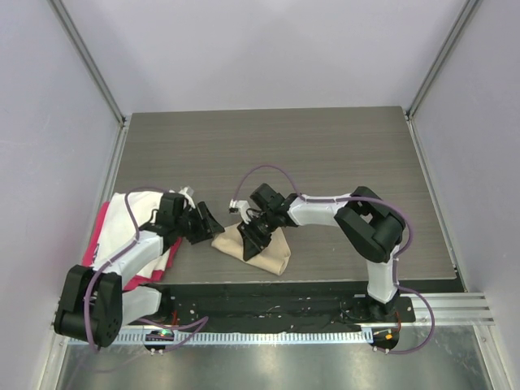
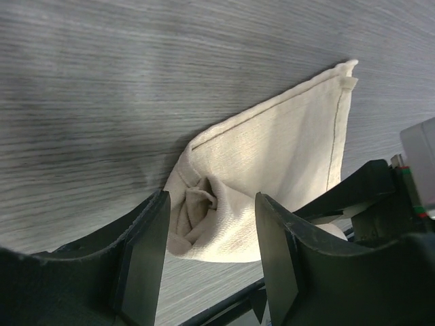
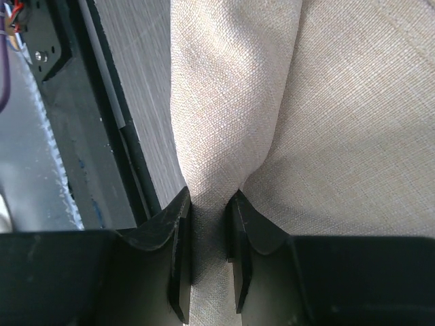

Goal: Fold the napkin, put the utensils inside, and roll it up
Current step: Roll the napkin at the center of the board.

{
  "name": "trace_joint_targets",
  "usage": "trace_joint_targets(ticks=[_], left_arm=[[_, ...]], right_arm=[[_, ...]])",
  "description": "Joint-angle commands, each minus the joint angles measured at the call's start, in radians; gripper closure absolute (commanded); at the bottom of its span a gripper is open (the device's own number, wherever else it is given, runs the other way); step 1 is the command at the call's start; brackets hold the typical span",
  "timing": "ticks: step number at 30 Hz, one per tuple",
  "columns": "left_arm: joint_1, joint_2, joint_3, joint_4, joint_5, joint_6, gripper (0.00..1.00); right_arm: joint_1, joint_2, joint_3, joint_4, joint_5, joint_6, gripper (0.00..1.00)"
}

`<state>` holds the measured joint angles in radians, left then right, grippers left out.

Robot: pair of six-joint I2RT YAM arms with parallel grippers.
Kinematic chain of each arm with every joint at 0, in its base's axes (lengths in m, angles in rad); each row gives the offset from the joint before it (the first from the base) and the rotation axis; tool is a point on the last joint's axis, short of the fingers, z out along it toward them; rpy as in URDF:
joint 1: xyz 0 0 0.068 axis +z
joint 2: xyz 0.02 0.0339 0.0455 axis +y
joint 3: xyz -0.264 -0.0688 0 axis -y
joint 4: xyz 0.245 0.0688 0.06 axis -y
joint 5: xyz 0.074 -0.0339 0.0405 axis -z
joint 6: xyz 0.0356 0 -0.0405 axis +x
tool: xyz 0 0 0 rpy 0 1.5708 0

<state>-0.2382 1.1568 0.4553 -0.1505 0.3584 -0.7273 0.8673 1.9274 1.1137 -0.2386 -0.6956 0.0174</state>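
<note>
The beige napkin lies partly rolled near the table's front edge. My right gripper presses down on its left part and is shut on a fold of the napkin, pinched between its fingers. My left gripper is open just left of the napkin. In the left wrist view the rolled end of the napkin shows between and beyond its open fingers, not touched. The spoon is hidden.
A white cloth lies on a pink-red cloth at the table's left edge under my left arm. The table's front edge and a black rail run just below the napkin.
</note>
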Motion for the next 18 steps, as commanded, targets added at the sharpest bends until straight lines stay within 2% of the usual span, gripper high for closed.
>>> trace_joint_targets(ticks=[1,7,11,18], left_arm=[[-0.003,0.011,-0.021,0.022,-0.015,0.008,0.44],[-0.003,0.044,-0.059,0.089,0.007,-0.014,0.46],[-0.003,0.09,-0.084,0.138,0.028,-0.032,0.53],[-0.003,0.133,-0.089,0.146,0.037,-0.035,0.85]], right_arm=[[-0.005,0.065,-0.014,-0.067,-0.019,0.0,0.75],[-0.017,0.09,-0.006,-0.064,-0.03,-0.002,0.75],[-0.027,0.101,0.001,-0.061,-0.031,-0.002,0.75],[-0.036,0.064,0.029,-0.088,0.05,0.012,0.71]])
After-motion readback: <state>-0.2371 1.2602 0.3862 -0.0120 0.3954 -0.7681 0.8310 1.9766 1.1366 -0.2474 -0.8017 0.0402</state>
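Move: The rolled napkin's left end lies just under the left hand's open fingers, about 3 cm below and roughly 1 cm back and 1 cm right. The white cloth stack is some 21 cm to the left hand's left, about 1 cm back and 3 cm lower. From the right hand, already gripping the roll, that left end is about 9 cm left and 2 cm ahead, while the roll's right end is some 7 cm right and 6 cm back, both level with it. Left hand sinks about 3 cm and closes on the napkin roll's left end; the right keeps its pinch. ##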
